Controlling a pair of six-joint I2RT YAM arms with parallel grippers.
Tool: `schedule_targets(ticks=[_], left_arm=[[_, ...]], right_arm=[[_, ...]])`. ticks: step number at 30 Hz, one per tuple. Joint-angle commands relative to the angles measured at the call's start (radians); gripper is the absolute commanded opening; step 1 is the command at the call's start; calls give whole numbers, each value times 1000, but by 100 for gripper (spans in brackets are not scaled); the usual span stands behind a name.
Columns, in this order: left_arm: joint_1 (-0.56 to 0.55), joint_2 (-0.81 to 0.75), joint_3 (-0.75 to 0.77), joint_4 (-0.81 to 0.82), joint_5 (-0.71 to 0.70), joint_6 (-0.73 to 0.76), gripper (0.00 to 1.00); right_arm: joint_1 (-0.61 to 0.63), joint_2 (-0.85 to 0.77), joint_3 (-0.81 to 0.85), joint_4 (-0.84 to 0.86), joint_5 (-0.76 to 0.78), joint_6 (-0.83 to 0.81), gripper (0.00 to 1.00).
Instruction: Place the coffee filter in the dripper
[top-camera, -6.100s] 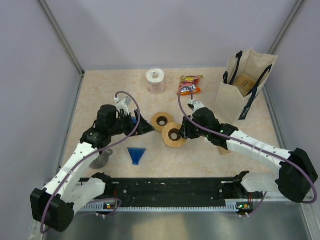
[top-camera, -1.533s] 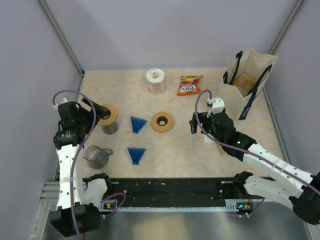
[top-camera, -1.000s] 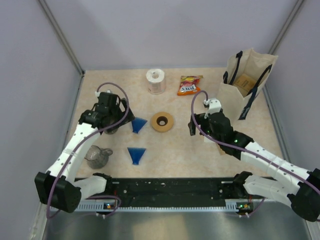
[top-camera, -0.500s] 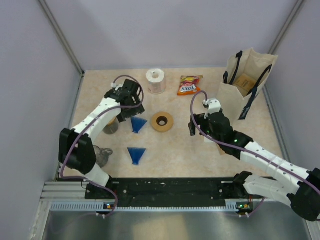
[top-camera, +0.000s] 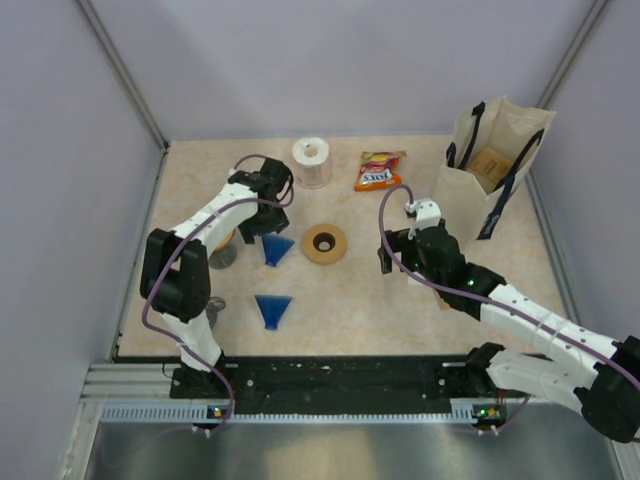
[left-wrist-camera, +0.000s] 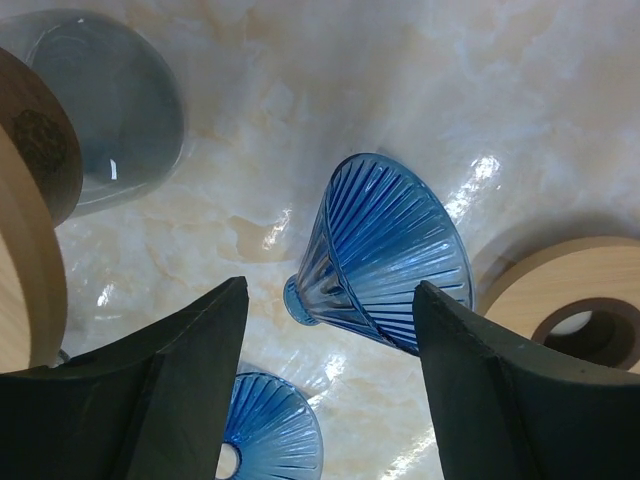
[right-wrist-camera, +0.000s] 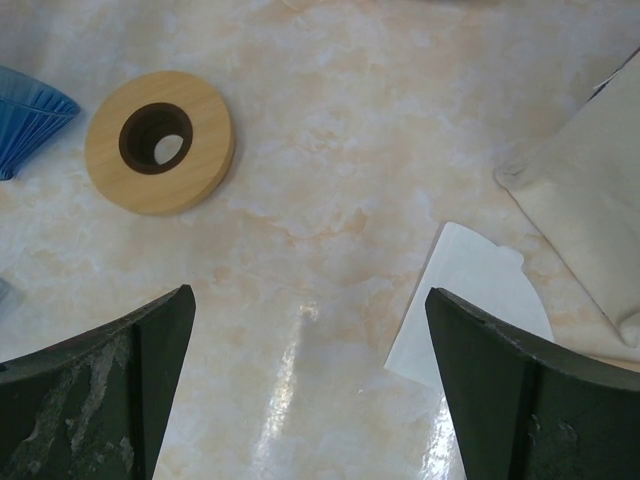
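A blue ribbed dripper (left-wrist-camera: 385, 255) lies on its side on the table, also in the top view as the dripper (top-camera: 277, 248). My left gripper (left-wrist-camera: 330, 300) hangs just above it, open, a finger on each side of its narrow end and neither one touching. A second blue dripper (left-wrist-camera: 270, 435) lies nearer the arms' bases. The white coffee filter (right-wrist-camera: 470, 300) lies flat beside the paper bag (right-wrist-camera: 590, 190). My right gripper (right-wrist-camera: 310, 300) hovers wide open over bare table just left of the filter, holding nothing.
A wooden ring (top-camera: 325, 243) lies right of the dripper. A glass carafe (left-wrist-camera: 110, 110) with a wooden collar (left-wrist-camera: 30, 200) stands left of it. At the back are a toilet roll (top-camera: 311, 162), a snack packet (top-camera: 379, 171) and the bag (top-camera: 490, 170).
My left arm has swung from the left side across to the upper dripper, and its jaws have narrowed round it. The right arm has moved from the middle toward the bag, and its jaws have opened wide.
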Motion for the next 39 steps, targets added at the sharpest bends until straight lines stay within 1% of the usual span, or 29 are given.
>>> schedule_targets(ticks=[1, 2, 4, 8, 9, 11, 15, 17, 21, 25, 29, 30, 31, 33, 39], left_arm=[[-3, 15, 36, -23, -27, -24, 70], [-1, 18, 34, -20, -26, -24, 69], [-1, 24, 36, -13, -17, -22, 63], [-1, 46, 34, -14, -6, -28, 61], [-1, 49, 33, -13, -4, -28, 59], [-3, 50, 34, -8, 2, -27, 58], [-1, 47, 34, -3, 2, -27, 52], [-3, 50, 34, -5, 2, -28, 47], [-3, 50, 33, -5, 9, -28, 40], [-1, 49, 33, -11, 12, -25, 26], [-1, 33, 25, -8, 14, -27, 20], [-3, 32, 22, -8, 17, -27, 17], [-3, 26, 21, -6, 17, -27, 9], [-3, 20, 16, -3, 23, -17, 0], [-1, -35, -4, 12, 35, 16, 0]], right_arm=[[-6, -7, -14, 29, 23, -15, 99], [-7, -7, -16, 31, 23, -13, 99], [-6, -6, -16, 31, 26, -13, 99], [-6, -7, -19, 32, 31, -15, 99], [-6, -7, -19, 31, 34, -13, 99], [-6, -7, -19, 28, 41, -12, 99], [-6, -7, -19, 28, 43, -13, 99], [-7, -7, -19, 28, 46, -9, 99], [-6, -10, -19, 22, 54, -13, 99], [-6, -16, -20, 19, 60, -12, 99], [-4, -16, -20, 18, 64, -10, 99], [-6, -16, -20, 18, 63, -9, 99], [-6, -18, -20, 17, 63, -9, 99], [-6, -16, -22, 17, 66, -9, 99], [-4, -23, -22, 18, 67, -7, 99]])
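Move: The far blue dripper lies on its side just below the left hand, its middle about 2 cm back, 2 cm to the right and 4 cm down. The loose wooden ring is about 10 cm right of that dripper, the ring-topped glass some 11 cm left of it, and the nearer blue dripper about 13 cm back from it. From the right hand the far dripper lies roughly 22 cm left, 2 cm ahead and 10 cm below. The left hand sinks some 2 cm at the far blue dripper, fingers closing almost shut to pinch its rim. ##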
